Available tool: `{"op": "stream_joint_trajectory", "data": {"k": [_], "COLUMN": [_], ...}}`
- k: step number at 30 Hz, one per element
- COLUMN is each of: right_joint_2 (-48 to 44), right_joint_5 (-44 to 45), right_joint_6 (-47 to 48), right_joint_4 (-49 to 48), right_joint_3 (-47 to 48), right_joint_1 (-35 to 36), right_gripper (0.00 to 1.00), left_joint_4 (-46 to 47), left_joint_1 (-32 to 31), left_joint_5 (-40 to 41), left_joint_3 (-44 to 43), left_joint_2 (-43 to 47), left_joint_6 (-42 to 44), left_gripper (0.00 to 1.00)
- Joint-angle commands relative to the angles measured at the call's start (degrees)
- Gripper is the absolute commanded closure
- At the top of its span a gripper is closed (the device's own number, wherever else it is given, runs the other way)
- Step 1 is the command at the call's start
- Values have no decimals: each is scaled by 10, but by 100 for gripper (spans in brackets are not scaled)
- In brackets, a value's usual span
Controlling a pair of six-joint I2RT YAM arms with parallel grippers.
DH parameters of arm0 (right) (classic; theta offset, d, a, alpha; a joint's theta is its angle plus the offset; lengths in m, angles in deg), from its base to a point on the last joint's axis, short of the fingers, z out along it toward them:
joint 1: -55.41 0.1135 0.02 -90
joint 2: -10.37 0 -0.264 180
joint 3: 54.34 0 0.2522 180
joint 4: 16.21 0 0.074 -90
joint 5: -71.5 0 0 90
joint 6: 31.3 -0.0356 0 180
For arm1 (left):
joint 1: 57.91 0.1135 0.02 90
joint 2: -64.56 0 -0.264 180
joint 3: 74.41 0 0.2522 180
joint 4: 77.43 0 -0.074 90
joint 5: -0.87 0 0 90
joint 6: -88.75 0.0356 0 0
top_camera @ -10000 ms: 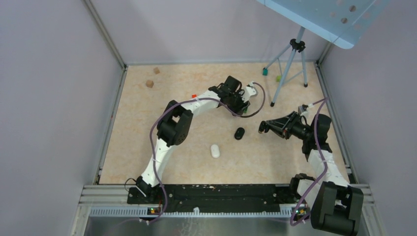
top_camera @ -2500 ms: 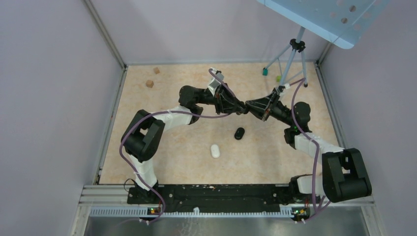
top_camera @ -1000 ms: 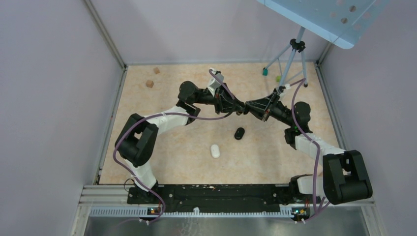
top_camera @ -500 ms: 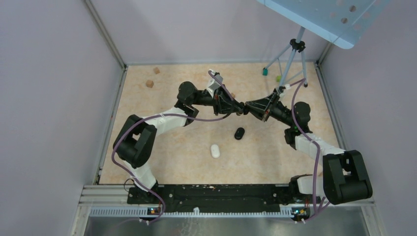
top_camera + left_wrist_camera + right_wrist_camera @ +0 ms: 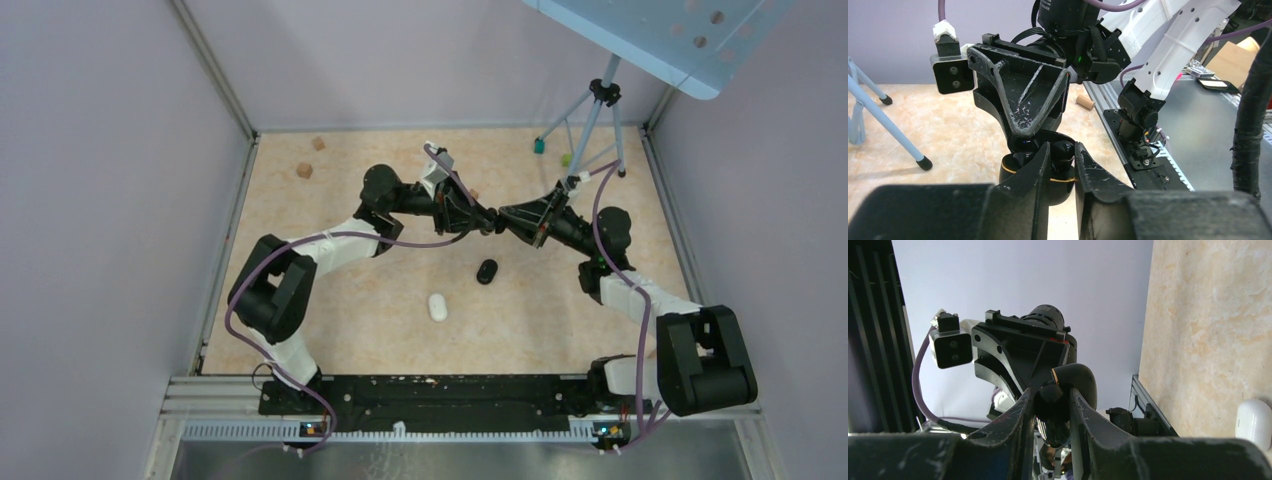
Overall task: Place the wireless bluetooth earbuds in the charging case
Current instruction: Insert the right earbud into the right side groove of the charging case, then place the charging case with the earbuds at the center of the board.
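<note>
My two grippers meet tip to tip above the middle of the table. The right gripper [image 5: 505,218] [image 5: 1052,392] is shut on the black charging case [image 5: 1057,416], whose lid [image 5: 1077,381] stands open. In the left wrist view the case [image 5: 1058,184] shows a gold rim, and one earbud [image 5: 1020,159] sits in its left well. The left gripper [image 5: 489,223] [image 5: 1062,146] is shut on a second black earbud [image 5: 1064,150], which rests at the case's right well.
A black oval object [image 5: 487,271] and a white case [image 5: 437,306] [image 5: 1254,422] lie on the table below the grippers. A tripod [image 5: 590,130] stands at the back right. Two small wooden blocks [image 5: 304,170] sit at the back left.
Ten seconds ago the grippers were apart; they have since come together. Over the last second the left arm's elbow has drifted slightly left, and the grippers have stayed joined at the case.
</note>
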Motion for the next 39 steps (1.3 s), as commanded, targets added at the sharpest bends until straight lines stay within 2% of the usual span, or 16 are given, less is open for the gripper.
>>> {"op": "stream_joint_trajectory", "data": {"k": [1,4,15,19,21,22,27,29,32,35,39], "right_joint_2": [-19,-18,-22,-35,-40,-41,-26,-13,27,62,104], "right_joint_5": [8,8,5,2,2,2,4,7,-12,-19,-26], "right_joint_6": [-2,-2,16,77,110,120,165,205,235,283,375], "right_joint_4": [-34,-36,-7,75,119,134,166,202,203,222,310], "right_joint_3": [11,11,11,25,32,32,20,18,6,7,39], "right_joint_1": [6,6,7,6,6,6,6,2,-24,-60,-100], "right_gripper": [100,100,100,100,100,100,100,100,100,100,100], "left_joint_4": [-29,-51,-85,-89,-98,-105,-200,-272,-350,-410,-475], "left_joint_1": [1,1,1,0,1,1,6,14,41,72,101], "left_joint_5": [-2,7,25,45,59,63,94,140,211,225,240], "left_joint_3": [1,-1,-1,-7,-11,-14,-32,-35,-34,-33,-30], "left_joint_2": [33,40,60,78,92,98,141,162,184,193,204], "left_joint_6": [28,41,57,51,52,55,95,107,78,59,62], "left_gripper": [72,62,48,24,3,2,1,1,1,1,1]}}
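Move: The charging case is held open at the right fingertips, its middle about 2 cm left and 1 cm below the right hand point. From the left hand it sits roughly 2 cm to the right and 2 cm lower, level fore and aft. Below the right hand by some 22 cm lie a black oval box, 4 cm ahead and 2 cm left, a white oval box, 4 cm back and 13 cm left, and a green block, 17 cm ahead, straight out. The earbud at the case is let go: the left fingers open slowly, then wide, nearly in place. The left hand rises about 6 cm off the case, then swings left and forward, turning some 30 degrees counter-clockwise. The right hand keeps its grip on the case, holds still at first, then lowers it at growing speed towards the table, tipping the fingers downward and late easing right and forward. ##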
